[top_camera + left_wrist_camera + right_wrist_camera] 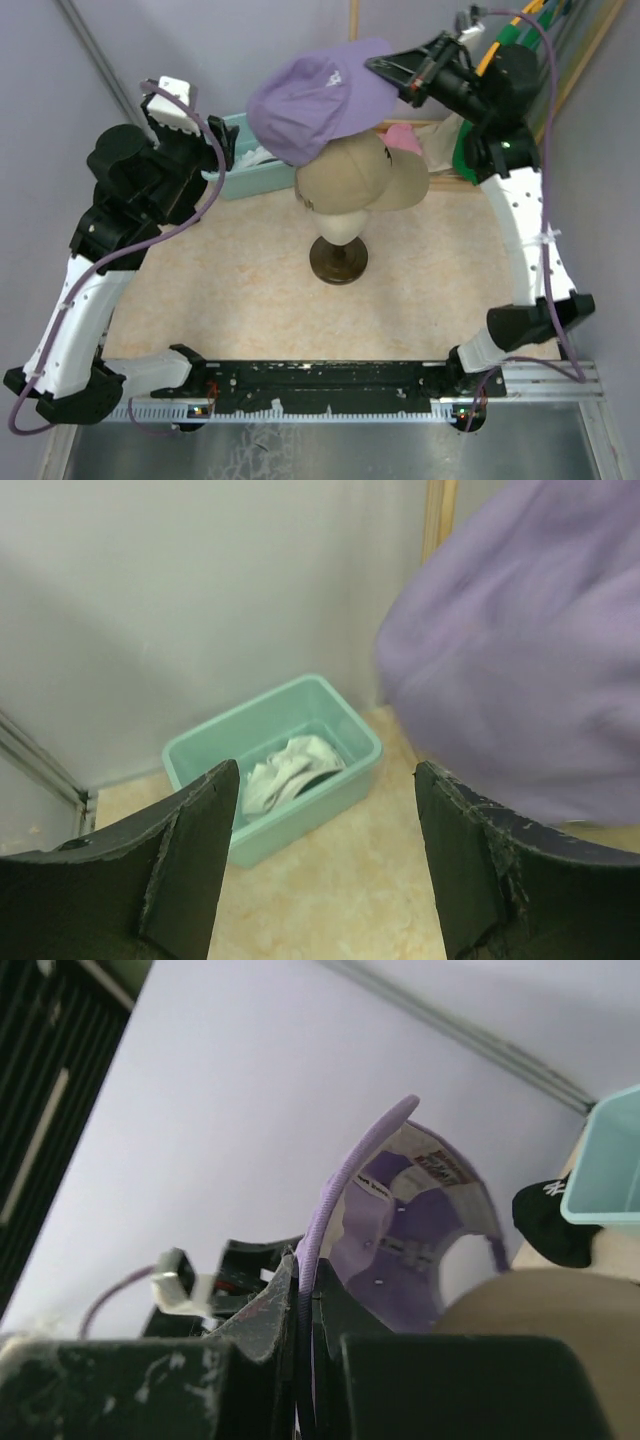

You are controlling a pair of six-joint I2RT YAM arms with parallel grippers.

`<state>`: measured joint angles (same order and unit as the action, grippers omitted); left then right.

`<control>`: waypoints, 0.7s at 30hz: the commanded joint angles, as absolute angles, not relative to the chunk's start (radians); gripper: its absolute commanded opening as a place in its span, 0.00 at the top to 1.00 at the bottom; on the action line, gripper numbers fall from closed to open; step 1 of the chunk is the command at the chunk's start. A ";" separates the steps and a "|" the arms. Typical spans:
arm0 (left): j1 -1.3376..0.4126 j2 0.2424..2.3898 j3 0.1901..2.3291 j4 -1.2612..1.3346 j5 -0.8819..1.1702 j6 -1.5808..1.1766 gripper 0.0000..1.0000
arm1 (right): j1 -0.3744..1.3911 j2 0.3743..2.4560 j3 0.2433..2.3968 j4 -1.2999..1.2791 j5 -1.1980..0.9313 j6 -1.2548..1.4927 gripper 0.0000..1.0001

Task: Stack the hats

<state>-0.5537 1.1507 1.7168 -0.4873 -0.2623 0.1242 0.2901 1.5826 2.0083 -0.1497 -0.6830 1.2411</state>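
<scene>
My right gripper [388,72] is shut on the brim of the purple hat [310,95], holding it in the air above and to the left of the tan hat [352,180]. The tan hat sits on a head-shaped stand [338,258]. In the right wrist view the purple brim [345,1190] runs between my closed fingers [270,1305], and the hat's inside faces the camera. My left gripper [225,148] is open and empty beside the purple hat [520,660]. A white hat [285,770] lies in the teal bin [330,815]. A black hat [545,1222] shows next to the bin [610,1170].
The teal bin [245,180] stands at the back left against the wall. A pink cloth [405,138] and something green [462,155] lie at the back right behind the stand. Walls close in on the left, the back and the right.
</scene>
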 commanded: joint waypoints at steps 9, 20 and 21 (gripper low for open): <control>-0.505 1.151 1.437 -0.326 -0.163 0.022 0.26 | 0.062 1.165 1.492 -0.003 -0.736 1.506 1.00; -0.487 1.093 1.340 -0.236 -0.035 0.020 0.25 | 0.012 1.033 1.230 0.028 -0.545 1.502 1.00; -0.486 1.092 1.337 -0.231 -0.021 0.020 0.24 | 0.012 1.036 1.224 0.030 -0.531 1.500 1.00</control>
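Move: The purple hat already hangs by its brim from the right fingers, its crown about 13 cm to their left, 3 cm back. The tan hat on the head lies roughly 6 cm left of the right hand, 5 cm back and 16 cm down. Well below that hand, the teal bin is some 17 cm ahead and 25 cm left, the pink cloth 20 cm ahead and 8 cm right. From the left hand the tan hat is about 22 cm right, slightly ahead, 10 cm lower. Keep the brim pinched in the right gripper and pull it about 10 cm to the right, drawing back a little first, then lower it some 11 cm to lay the purple hat over the tan one, turning the wrist clockwise and tipping it. Alongside, sink the open left gripper about 11 cm beside the hats, edging forward and right. ##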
